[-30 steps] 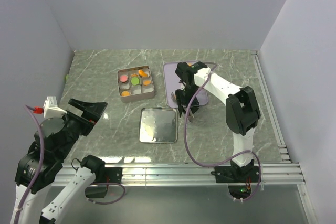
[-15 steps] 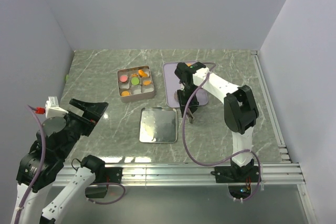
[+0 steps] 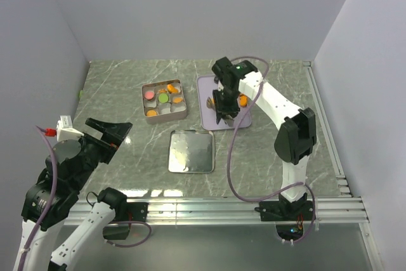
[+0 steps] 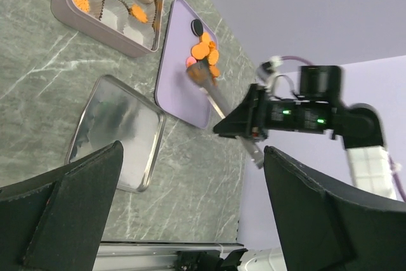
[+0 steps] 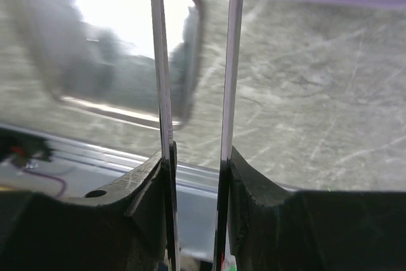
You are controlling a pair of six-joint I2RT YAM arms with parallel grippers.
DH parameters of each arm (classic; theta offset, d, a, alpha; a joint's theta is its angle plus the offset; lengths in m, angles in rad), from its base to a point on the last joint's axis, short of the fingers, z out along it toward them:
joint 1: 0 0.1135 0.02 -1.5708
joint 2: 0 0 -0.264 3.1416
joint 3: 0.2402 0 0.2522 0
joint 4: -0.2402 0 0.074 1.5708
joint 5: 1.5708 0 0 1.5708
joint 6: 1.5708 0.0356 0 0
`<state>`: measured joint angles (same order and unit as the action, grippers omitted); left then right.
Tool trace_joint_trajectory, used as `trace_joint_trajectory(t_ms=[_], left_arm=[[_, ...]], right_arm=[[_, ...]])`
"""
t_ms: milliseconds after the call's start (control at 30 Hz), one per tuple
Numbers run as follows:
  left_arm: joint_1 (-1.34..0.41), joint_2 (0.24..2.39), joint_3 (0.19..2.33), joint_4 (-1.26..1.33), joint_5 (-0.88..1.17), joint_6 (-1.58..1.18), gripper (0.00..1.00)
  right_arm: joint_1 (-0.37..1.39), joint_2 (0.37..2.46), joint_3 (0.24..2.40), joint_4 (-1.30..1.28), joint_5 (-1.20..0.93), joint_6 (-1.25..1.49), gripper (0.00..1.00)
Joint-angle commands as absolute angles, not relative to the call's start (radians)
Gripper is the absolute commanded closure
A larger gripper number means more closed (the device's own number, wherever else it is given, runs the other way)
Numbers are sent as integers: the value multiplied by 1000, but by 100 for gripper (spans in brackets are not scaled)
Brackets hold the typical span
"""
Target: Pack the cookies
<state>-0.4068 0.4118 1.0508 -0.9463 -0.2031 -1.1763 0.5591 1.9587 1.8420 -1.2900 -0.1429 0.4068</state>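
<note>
Loose orange cookies (image 3: 242, 100) (image 4: 207, 54), with a black one (image 4: 197, 27), lie on the lavender tray (image 3: 208, 111) (image 4: 181, 80). More cookies sit in paper cups in the open square tin (image 3: 165, 101) (image 4: 108, 4). My right gripper (image 3: 223, 101) (image 5: 195, 163) is shut on thin metal tongs (image 5: 233, 61) (image 4: 219, 99). The tong tips reach the cookie pile, where a brownish piece sits; whether it is pinched I cannot tell. My left gripper (image 3: 108, 132) (image 4: 190, 220) hangs open and empty at the near left.
A shiny square metal lid (image 3: 190, 151) (image 4: 114, 131) lies on the marble table just in front of the tin and the tray. White walls close in the left, back and right. An aluminium rail (image 3: 241, 206) runs along the near edge.
The right arm has swung back from the tray's near edge to over the tray, and the tong blades have drawn closer together. The left arm has barely moved.
</note>
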Motion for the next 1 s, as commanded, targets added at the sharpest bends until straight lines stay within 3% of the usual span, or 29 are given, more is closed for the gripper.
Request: trace_joint_trajectory(t_ms=[0,467,967], left_arm=[[-405,436,1061,-905,-202,-1190,1],[-405,453,1061,-847,-143,-1147,1],[-405,405,1175,-1043,-261,-1141,2]], right_arm=[[564,1858,1942,-1304,-193,419,69],[745,2074,2344,-1282,-371,537,69],[776,2207,2324,-1146,-459,584,69]])
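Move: The muffin-cupped box that the tongs are being taken to lies roughly 25 cm to the right hand's left, 5 cm farther out and some 12 cm below. Below this hand is the lilac cookie tray, its middle about 4 cm ahead; the metal pan lies some 15 cm back and 13 cm to its left. From the left hand, the box is about 18 cm ahead, 10 cm to the right and well below, around 29 cm. The tongs, still squeezed in the right hand and already clear of the tray, swing left to the box, about 17 cm in all: first up some 10 cm while crossing, then down about 5 cm with their head over the cups. The wrist tilts some 25 degrees, fingertips swinging left; the grip stays closed as it was. ##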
